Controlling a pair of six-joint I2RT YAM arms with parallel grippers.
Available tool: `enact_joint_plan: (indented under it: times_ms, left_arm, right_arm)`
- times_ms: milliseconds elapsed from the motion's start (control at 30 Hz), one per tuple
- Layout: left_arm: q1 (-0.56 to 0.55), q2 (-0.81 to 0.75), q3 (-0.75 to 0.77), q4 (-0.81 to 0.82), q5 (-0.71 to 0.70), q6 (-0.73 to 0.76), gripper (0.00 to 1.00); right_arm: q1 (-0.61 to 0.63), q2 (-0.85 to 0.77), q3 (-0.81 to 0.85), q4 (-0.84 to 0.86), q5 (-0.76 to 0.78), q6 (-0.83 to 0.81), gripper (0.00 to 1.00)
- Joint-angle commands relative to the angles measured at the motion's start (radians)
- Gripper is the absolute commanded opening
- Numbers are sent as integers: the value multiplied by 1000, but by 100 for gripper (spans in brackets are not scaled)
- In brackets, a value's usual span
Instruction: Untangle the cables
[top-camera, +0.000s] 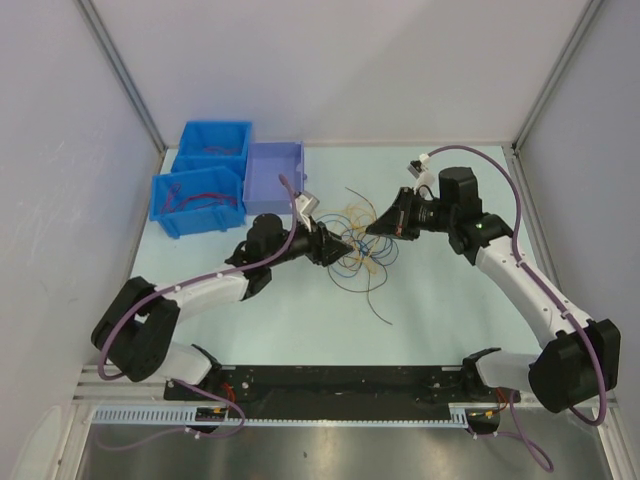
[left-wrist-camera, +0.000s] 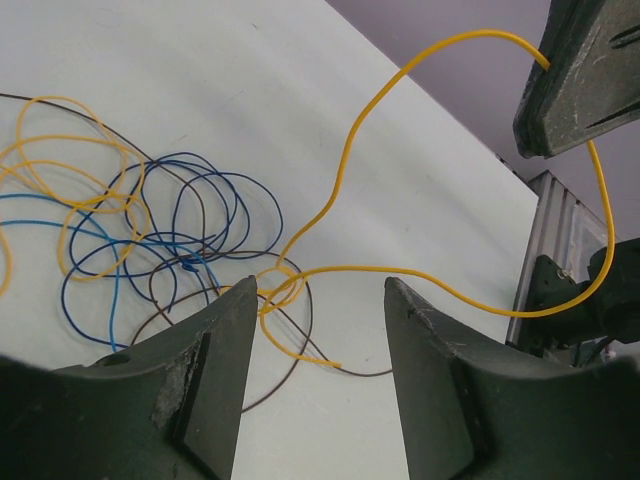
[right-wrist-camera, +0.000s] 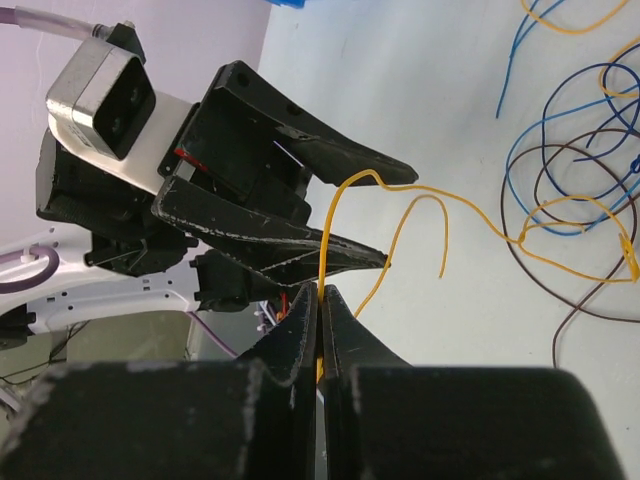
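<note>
The cables (top-camera: 362, 250) lie in a loose tangle of blue, yellow and dark brown loops mid-table, between both grippers. My right gripper (right-wrist-camera: 320, 296) is shut on a yellow cable (right-wrist-camera: 330, 220) and holds it off the table. That yellow cable (left-wrist-camera: 350, 150) arcs from the right gripper's fingers (left-wrist-camera: 575, 80) down to the table and runs across the gap of my left gripper (left-wrist-camera: 320, 290), which is open and touches nothing. Its loose end hangs in the air by the left fingers. The blue and brown loops (left-wrist-camera: 170, 230) sit just beyond the left fingertip. In the top view the two grippers (top-camera: 340, 243) (top-camera: 372, 228) nearly meet.
Two blue bins (top-camera: 210, 148) (top-camera: 195, 202) holding red cables and a lavender bin (top-camera: 272, 176) stand at the back left. One dark cable (top-camera: 380, 305) trails toward the near edge. Grey walls close in both sides, and a metal rail (top-camera: 300, 400) runs along the front.
</note>
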Motion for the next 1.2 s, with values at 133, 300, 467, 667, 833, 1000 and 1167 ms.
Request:
enact_joint_plan:
  times_ms: [133,300,467,667,833,1000,1167]
  left_arm:
    - [-28,30,21,96,25,-13,57]
    - [-35,54,22,114,8,-16,55]
    - [-35,80,18,148,2,-34,51]
    - [-48,120,13,220,-12,-85,47]
    - [-68,134,22,211,-30,-78,40]
    - [-72,130,18,188,-56,-64,38]
    - [-72,128,14,164,-70,-51,33]
  right_arm:
    - [-6,-38,43,17,-53,-15,0]
    - [-8,-53,45,31,-78,-5,0]
    - [-9,-69,47,34,-104,2,0]
    - [-8,-70,45,38,-125,6,0]
    - [-12,-84,47,35,-131,3,0]
    - [-32,-98,47,32,-144,5,0]
    - [-63,-115,47,17,-151,-3,0]
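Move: From the left hand, the crossing where the hanging strands of the yellow cable come together lies about 4 cm to the right, 2 cm ahead and 5 cm below. On the table some 17 cm below that hand, the dark blue coils lie about 7 cm right and 5 ahead, the flat yellow coils roughly 5 right and 13 ahead. The right hand, already gripping the yellow cable, has the crossing about 12 cm below, 2 cm left and 2 ahead. To the right and down, slowly, the left hand eases about 3.5 cm towards the crossing of the yellow strands, its fingers narrowing from a little over half open to about a third, without shutting. Up and back goes the right hand meanwhile, some 4 cm, keeping its shut grip on the yellow cable and drawing the strands up towards the left fingertips. ##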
